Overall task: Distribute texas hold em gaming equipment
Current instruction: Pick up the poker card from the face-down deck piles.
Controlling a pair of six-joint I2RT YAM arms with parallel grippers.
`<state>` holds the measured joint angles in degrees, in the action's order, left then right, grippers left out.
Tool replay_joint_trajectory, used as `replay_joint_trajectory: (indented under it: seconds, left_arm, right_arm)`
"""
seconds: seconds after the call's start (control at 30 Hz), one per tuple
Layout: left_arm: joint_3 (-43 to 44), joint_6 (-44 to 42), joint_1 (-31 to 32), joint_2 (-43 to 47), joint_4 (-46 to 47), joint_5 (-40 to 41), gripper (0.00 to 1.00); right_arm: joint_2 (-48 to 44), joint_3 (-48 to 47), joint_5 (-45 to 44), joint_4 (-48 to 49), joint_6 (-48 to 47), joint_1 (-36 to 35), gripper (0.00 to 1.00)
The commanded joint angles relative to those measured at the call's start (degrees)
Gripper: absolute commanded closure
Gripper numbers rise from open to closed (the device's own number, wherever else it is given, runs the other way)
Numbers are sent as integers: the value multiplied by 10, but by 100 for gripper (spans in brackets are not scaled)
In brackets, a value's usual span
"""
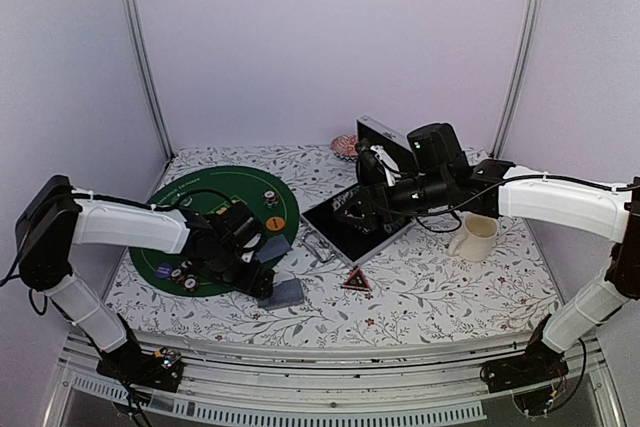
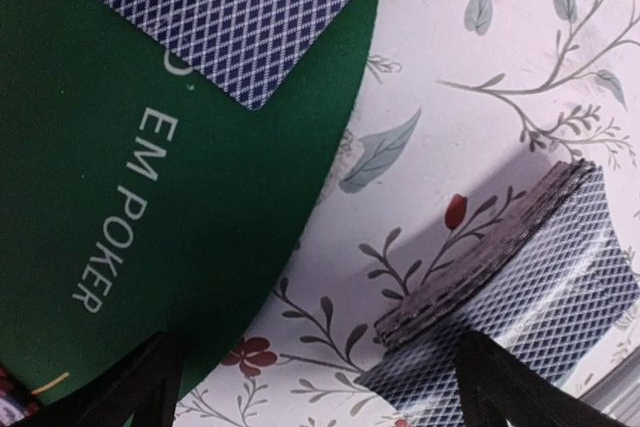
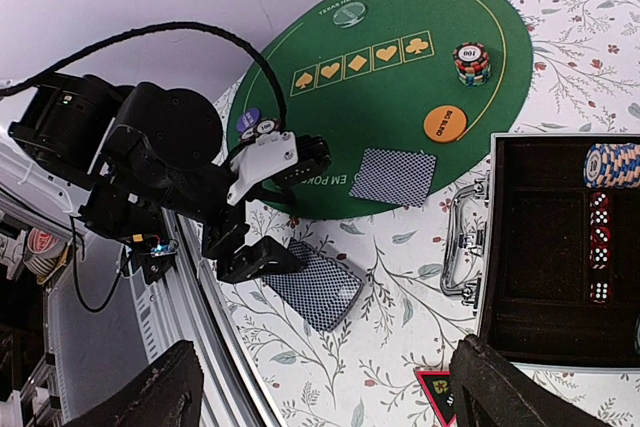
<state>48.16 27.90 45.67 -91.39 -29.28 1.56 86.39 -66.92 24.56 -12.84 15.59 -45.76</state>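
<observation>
A round green poker mat (image 1: 215,209) carries a striped chip stack (image 3: 471,62), an orange button (image 3: 445,124) and one face-down card (image 3: 393,176). More chips (image 1: 177,273) lie at the mat's near left edge. A deck of blue-backed cards (image 1: 286,293) rests on the floral cloth just off the mat. My left gripper (image 1: 262,282) hangs open low over the cloth, its right finger (image 2: 510,387) at the deck (image 2: 520,287), nothing held. My right gripper (image 3: 340,397) is open and empty, raised over the open case (image 1: 355,225).
The silver case (image 3: 560,247) holds a row of chips (image 3: 612,162) and red dice (image 3: 598,247). A cream mug (image 1: 478,237) stands to its right, a red triangular item (image 1: 355,281) in front. A pink object (image 1: 345,145) lies at the back.
</observation>
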Motion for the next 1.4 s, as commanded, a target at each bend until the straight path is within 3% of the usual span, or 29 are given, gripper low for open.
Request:
replay_joint_trajectory:
  seconds: [0.0,0.23,0.3,0.4,0.47,0.87,1.23,1.37]
  left_arm:
    - [-2,-5,10,27,-10,-10,2]
    - [-34,3,4,82,38,-70,4]
    - [-49,19,-1,87,43,-81,11]
    - [-69,34,-10,90,58,-102,36]
    - [-77,40,-16,88,71,-120,45]
    - [-89,57,-35,61,120,-157,53]
    - [-90,54,-43,63,109,-165,77]
    - [-88,55,-44,68,103,-169,92]
  right_arm:
    - [6,0,2,5,-5,-3,13]
    - [6,-1,4,4,-4,-3,13]
    - [6,-1,4,4,-5,-3,13]
    - [7,-1,5,3,-5,-3,13]
    - [6,-1,5,4,-6,-3,13]
    - [1,2,5,3,-5,-3,14]
    - [4,1,5,2,-5,-3,14]
    - [5,-1,5,1,-6,-4,14]
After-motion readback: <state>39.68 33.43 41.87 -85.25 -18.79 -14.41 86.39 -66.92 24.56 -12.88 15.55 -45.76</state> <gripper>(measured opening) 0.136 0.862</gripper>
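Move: The face-down deck lies about 7 cm to the left hand's right, roughly level with it and 2 cm below. The loose card on the mat is some 12 cm ahead and 5 cm right of the hand; the case handle is about 12 cm ahead and 15 cm right. From the idle right hand the deck lies some 19 cm left, 4 cm back and 22 cm down. Left hand lifts 3 cm, then sinks back and right to the deck's left edge, tilting rightward, nearly shutting its fingers. ##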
